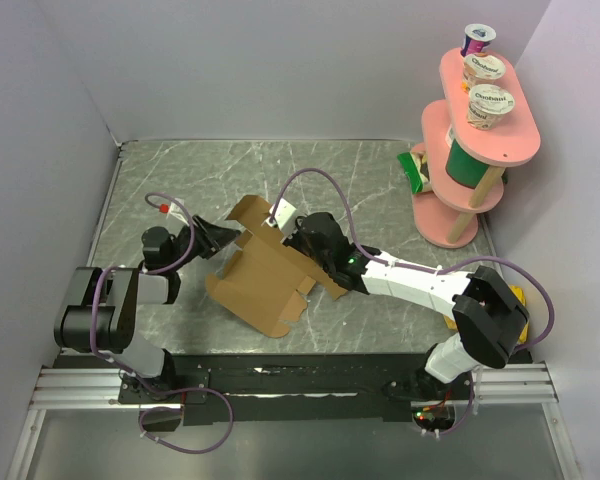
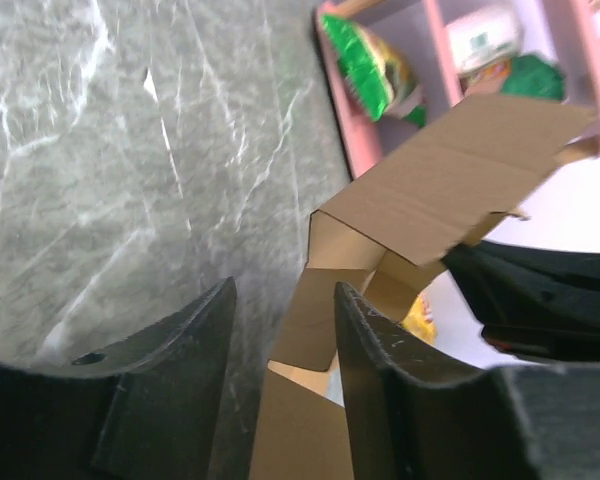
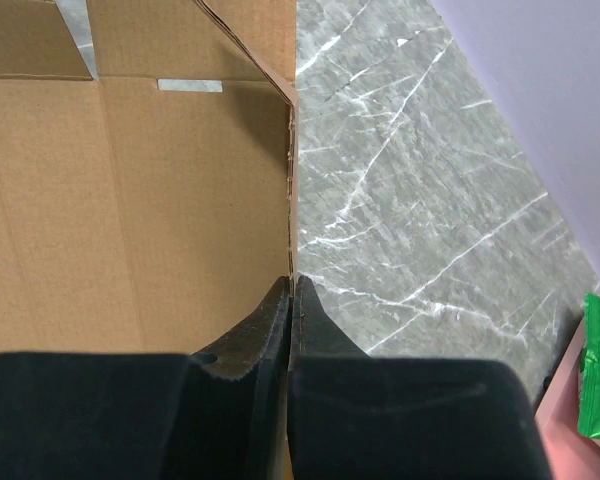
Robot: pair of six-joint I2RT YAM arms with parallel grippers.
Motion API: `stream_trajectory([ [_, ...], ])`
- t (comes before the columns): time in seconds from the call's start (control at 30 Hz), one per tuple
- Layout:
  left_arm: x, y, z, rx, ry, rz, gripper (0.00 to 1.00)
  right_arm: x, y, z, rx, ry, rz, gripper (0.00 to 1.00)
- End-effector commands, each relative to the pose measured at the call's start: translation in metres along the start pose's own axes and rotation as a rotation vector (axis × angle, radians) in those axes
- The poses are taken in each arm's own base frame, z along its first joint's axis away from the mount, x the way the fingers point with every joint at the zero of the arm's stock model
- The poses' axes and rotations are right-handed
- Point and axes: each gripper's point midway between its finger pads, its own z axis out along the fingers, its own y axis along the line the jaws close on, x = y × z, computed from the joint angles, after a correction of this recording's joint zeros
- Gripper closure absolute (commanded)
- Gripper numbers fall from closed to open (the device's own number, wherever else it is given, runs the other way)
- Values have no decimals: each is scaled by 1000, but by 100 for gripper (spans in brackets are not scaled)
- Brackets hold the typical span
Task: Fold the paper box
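The paper box (image 1: 265, 275) is a brown die-cut cardboard sheet in the middle of the table, partly folded, with its far flaps raised. My right gripper (image 1: 298, 240) is at its far right side. In the right wrist view that gripper (image 3: 291, 287) is shut on the thin edge of an upright flap of the box (image 3: 130, 200). My left gripper (image 1: 220, 238) is at the box's left far corner. In the left wrist view it (image 2: 285, 305) is open, and a cardboard panel (image 2: 310, 400) stands between its two fingers without being pinched.
A pink three-tier shelf (image 1: 500, 150) stands at the far right with yogurt cups (image 1: 488, 105) on top and a green packet (image 1: 414, 170) at its base. A yellow object (image 1: 521, 298) lies by the right arm's base. Grey walls close in the table.
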Motion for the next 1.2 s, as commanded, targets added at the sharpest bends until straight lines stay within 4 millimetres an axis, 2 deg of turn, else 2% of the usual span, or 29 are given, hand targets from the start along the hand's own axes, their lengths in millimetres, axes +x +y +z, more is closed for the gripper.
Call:
stream_trajectory([
  [0.0,-2,-16,11,29,20,108,51,-25,-9,-2,25,-56,10,100],
  [0.37,24,-7,21,21,107,111,51,-23,-8,-3,29,-50,7,100],
  [0.47,33,-14,24,59,132,124,51,-24,-8,-3,30,-55,8,100],
  [0.63,42,-14,24,71,154,154,53,-22,-7,-3,29,-50,11,100],
  [0.73,45,-15,22,85,159,161,59,-21,-6,-3,29,-50,11,100],
  [0.87,51,-17,23,119,179,169,71,-22,-6,-3,28,-52,16,100],
  [1.03,62,-25,20,171,201,174,75,-20,-4,-2,23,-48,23,100],
  [1.17,65,-26,18,172,209,193,83,-21,-2,-1,14,-54,28,100],
])
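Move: The small corner tab I am after stands just off my half-open left fingertips, about 3 cm to the right, 1 cm back and 2 cm lower. The raised end flap is roughly 4 cm ahead and 3 cm right of that hand, about level with it; the box's main panel has its middle some 9 cm back, 4 cm right and 8 cm down. From my right hand, the tab is about 9 cm left, 1 cm ahead and 5 cm lower. I push my left hand about 5 cm to the right into the corner tab, sinking and drawing back some 2.5 cm each, while the wrist turns about 10 degrees clockwise. Over the last part of the way its fingers close from half open to nearly shut on the tab. My shut right hand stays put and keeps its pinch on the card's edge. ##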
